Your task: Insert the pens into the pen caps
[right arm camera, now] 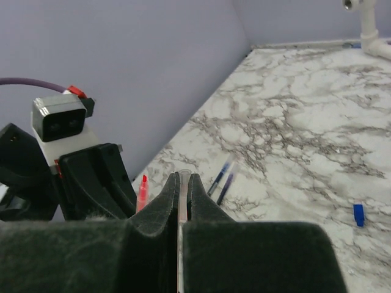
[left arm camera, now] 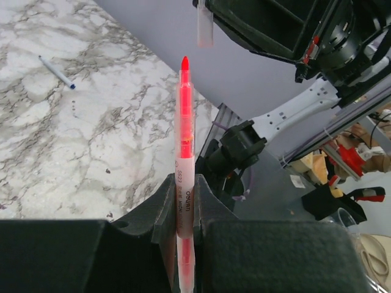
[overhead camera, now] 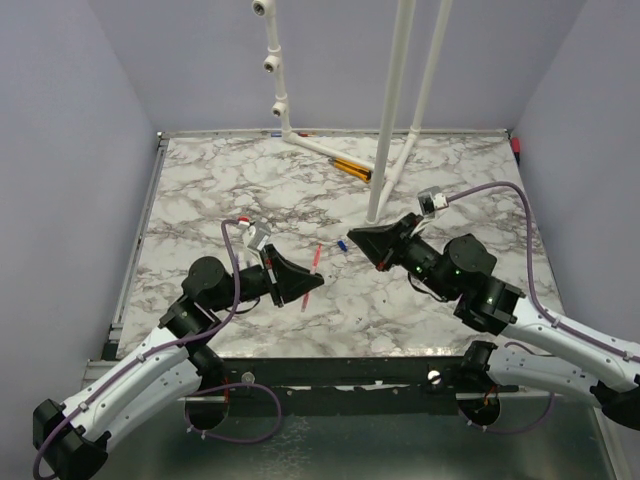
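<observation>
My left gripper (left arm camera: 185, 183) is shut on the pink-red pen (left arm camera: 185, 122), whose red tip points out past the fingertips. In the top view this pen (overhead camera: 317, 257) sticks out from the left gripper (overhead camera: 310, 284) toward the back and front of the table. The right gripper (right arm camera: 183, 179) is shut on a pale pinkish pen cap (right arm camera: 184, 181), open end facing outward. From the left wrist, the cap (left arm camera: 204, 29) hangs just above and right of the pen tip, not touching it. A blue pen (right arm camera: 220, 177) and a darker pen (right arm camera: 226, 186) lie side by side on the marble. A blue cap (right arm camera: 358, 215) lies apart from them.
A white pipe stand (overhead camera: 390, 120) rises from the back of the marble table (overhead camera: 250, 180), with orange-and-black sticks (overhead camera: 350, 167) lying at its foot. The blue cap (overhead camera: 341, 244) lies between the two grippers. Lilac walls enclose the table on three sides.
</observation>
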Robot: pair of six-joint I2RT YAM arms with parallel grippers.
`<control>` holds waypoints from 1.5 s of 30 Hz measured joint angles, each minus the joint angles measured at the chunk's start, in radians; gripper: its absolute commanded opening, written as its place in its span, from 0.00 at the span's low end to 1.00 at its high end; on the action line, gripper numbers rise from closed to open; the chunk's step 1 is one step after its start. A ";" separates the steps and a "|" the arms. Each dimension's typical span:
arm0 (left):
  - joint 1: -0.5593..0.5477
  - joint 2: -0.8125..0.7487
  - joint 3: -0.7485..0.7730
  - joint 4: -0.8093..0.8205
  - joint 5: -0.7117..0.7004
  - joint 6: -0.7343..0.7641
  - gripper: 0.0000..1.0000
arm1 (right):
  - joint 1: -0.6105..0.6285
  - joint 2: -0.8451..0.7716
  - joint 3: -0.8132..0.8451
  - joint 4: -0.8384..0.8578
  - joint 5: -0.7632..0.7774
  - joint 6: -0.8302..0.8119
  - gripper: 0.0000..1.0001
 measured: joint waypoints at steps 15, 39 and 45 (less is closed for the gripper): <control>0.000 -0.041 -0.029 0.154 0.079 -0.081 0.00 | 0.000 0.124 0.092 0.235 -0.206 -0.024 0.01; 0.000 -0.053 -0.037 0.192 0.089 -0.104 0.00 | 0.000 0.168 0.069 0.327 -0.331 0.024 0.00; 0.000 -0.054 -0.037 0.195 0.091 -0.105 0.00 | 0.000 0.168 0.069 0.335 -0.333 0.028 0.01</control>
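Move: The red pen, gripped upright with a lean by the left hand, has its middle about 6 cm back, 5 cm to the left and 6 cm below the right hand; its bare tip points up and forward. From the left hand, the clear cap held in the right fingers lies about 6 cm ahead, 5 cm to the right and 6 cm higher. On the table some 30 cm below the right hand are the blue cap, about 14 cm ahead and 1 cm left, and a white pen, roughly 17 cm ahead and 18 cm right. The clear cap is carried up and left by the right hand, about 6 cm each way and some 3 cm back, turning about 20 degrees counter-clockwise towards the red pen's tip; the hand eases to a near stop, sinking about 1 cm late on. The left hand lifts the pen some 4 cm and draws it back 2.5 cm, rolling slightly, then almost stops. Both grips stay shut. ##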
